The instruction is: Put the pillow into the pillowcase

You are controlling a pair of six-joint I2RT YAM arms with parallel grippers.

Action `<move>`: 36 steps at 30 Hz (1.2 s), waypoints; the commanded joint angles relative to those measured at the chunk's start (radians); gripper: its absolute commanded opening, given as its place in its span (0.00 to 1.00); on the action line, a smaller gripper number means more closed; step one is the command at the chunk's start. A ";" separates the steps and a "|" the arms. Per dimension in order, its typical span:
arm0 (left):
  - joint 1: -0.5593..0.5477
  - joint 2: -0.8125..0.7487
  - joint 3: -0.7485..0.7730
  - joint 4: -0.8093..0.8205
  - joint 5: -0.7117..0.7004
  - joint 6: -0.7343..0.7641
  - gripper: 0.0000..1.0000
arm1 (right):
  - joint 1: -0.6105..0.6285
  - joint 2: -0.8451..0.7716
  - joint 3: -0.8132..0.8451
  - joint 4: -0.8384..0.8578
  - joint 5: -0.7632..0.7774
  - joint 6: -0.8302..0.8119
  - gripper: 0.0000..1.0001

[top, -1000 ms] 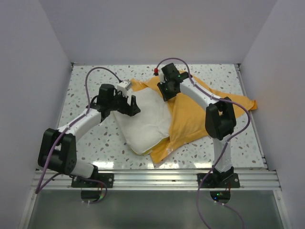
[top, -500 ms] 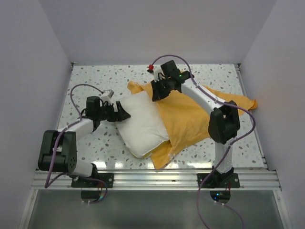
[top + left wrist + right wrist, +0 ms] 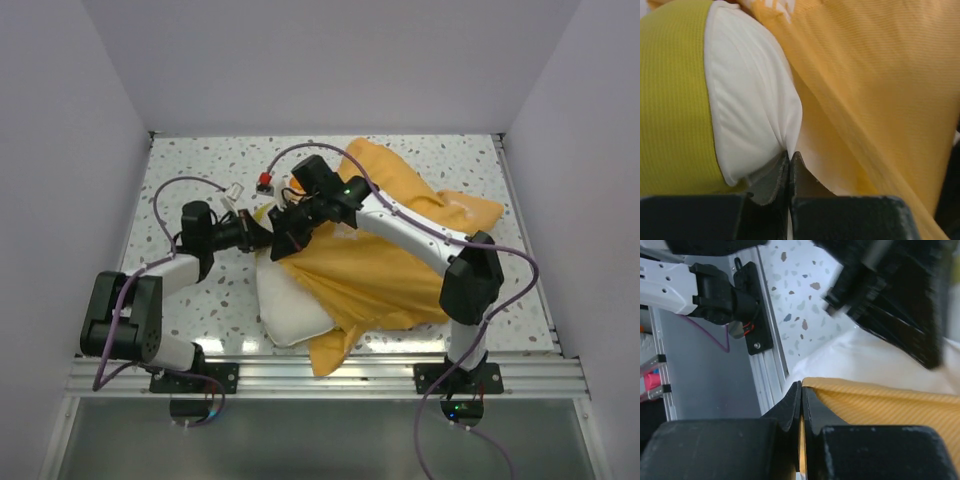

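Observation:
The cream-white pillow (image 3: 285,312) lies at the middle left of the table, and only its near corner shows from above. The orange pillowcase (image 3: 390,260) is draped over most of it. My left gripper (image 3: 262,237) is shut on the pillow's far-left corner. In the left wrist view the white fabric (image 3: 755,100) is pinched at the tips (image 3: 790,154), with the yellow-green strip (image 3: 672,100) to the left and the pillowcase (image 3: 880,85) to the right. My right gripper (image 3: 279,247) is shut on the pillowcase's edge (image 3: 875,400), held just above the pillow (image 3: 880,357).
The speckled table (image 3: 180,170) has walls on three sides and an aluminium rail (image 3: 320,372) along its near edge. The two grippers sit almost touching over the pillow's left end. The right arm (image 3: 400,225) reaches across above the pillowcase.
The right gripper has dragged the pillowcase's edge leftward and nearer, over most of the pillow. The left gripper, open before, has shut on the pillow's corner.

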 commanded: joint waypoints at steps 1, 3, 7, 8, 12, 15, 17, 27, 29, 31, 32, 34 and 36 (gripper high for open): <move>0.027 -0.069 -0.022 -0.069 0.104 0.066 0.00 | -0.104 -0.099 -0.097 0.068 -0.026 0.098 0.00; 0.051 -0.077 -0.011 -0.239 0.124 0.182 0.00 | -0.131 -0.153 -0.163 0.092 0.067 0.119 0.00; 0.056 -0.044 0.044 -0.561 0.101 0.446 0.00 | -0.133 -0.159 -0.240 -0.004 0.320 0.011 0.05; 0.056 -0.033 0.064 -0.679 0.078 0.510 0.08 | -0.133 -0.146 -0.228 -0.041 0.351 -0.015 0.17; 0.074 -0.026 0.182 -0.832 0.061 0.777 0.42 | -0.194 -0.064 -0.079 -0.205 0.413 -0.112 0.66; 0.076 -0.057 0.263 -0.863 0.058 0.867 0.55 | -0.280 -0.050 0.005 -0.138 0.410 -0.080 0.80; 0.076 -0.065 0.325 -0.875 0.026 0.893 0.60 | -0.306 0.001 0.081 -0.090 0.460 -0.040 0.82; 0.073 0.058 0.423 -0.757 -0.166 0.836 1.00 | -0.312 0.419 0.418 -0.119 0.556 -0.029 0.83; 0.064 0.090 0.437 -0.754 -0.168 0.844 1.00 | -0.312 0.445 0.429 -0.105 0.542 -0.020 0.83; 0.047 0.116 0.438 -0.738 -0.181 0.851 1.00 | -0.312 0.473 0.420 -0.090 0.543 -0.016 0.82; 0.039 0.124 0.435 -0.729 -0.184 0.852 1.00 | -0.311 0.477 0.415 -0.084 0.542 -0.014 0.82; 0.015 0.150 0.426 -0.709 -0.181 0.852 1.00 | -0.312 0.494 0.408 -0.082 0.531 -0.012 0.80; -0.002 0.183 0.414 -0.683 -0.172 0.830 1.00 | -0.312 0.505 0.389 -0.082 0.514 -0.005 0.78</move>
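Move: The right hand holds the pillowcase's edge. The case's lettered far left corner, its next goal, lies about 27 cm ahead, 7 cm right and 19 cm below; the pillow's middle is some 5 cm back, 3 cm right and 16 cm below, and the bulk of the pillowcase 3 cm ahead, 22 cm right and 17 cm below. The left hand pinches the pillow's far end, with the pillow's middle roughly 12 cm back, 6 cm right and 9 cm below. Still pinching the pillowcase edge, the right hand draws it about 9 cm right and 6 cm forward while sinking, lets go, then reaches wide open another 18 cm forward and drops steeply to the case's far left corner, fingers tipping downward. The left hand backs 4 cm and sinks, lets go of the pillow, then swings 8 cm forward and slightly left, up and down again, fully open above the pillow's far left corner, rolled some 30 degrees. ##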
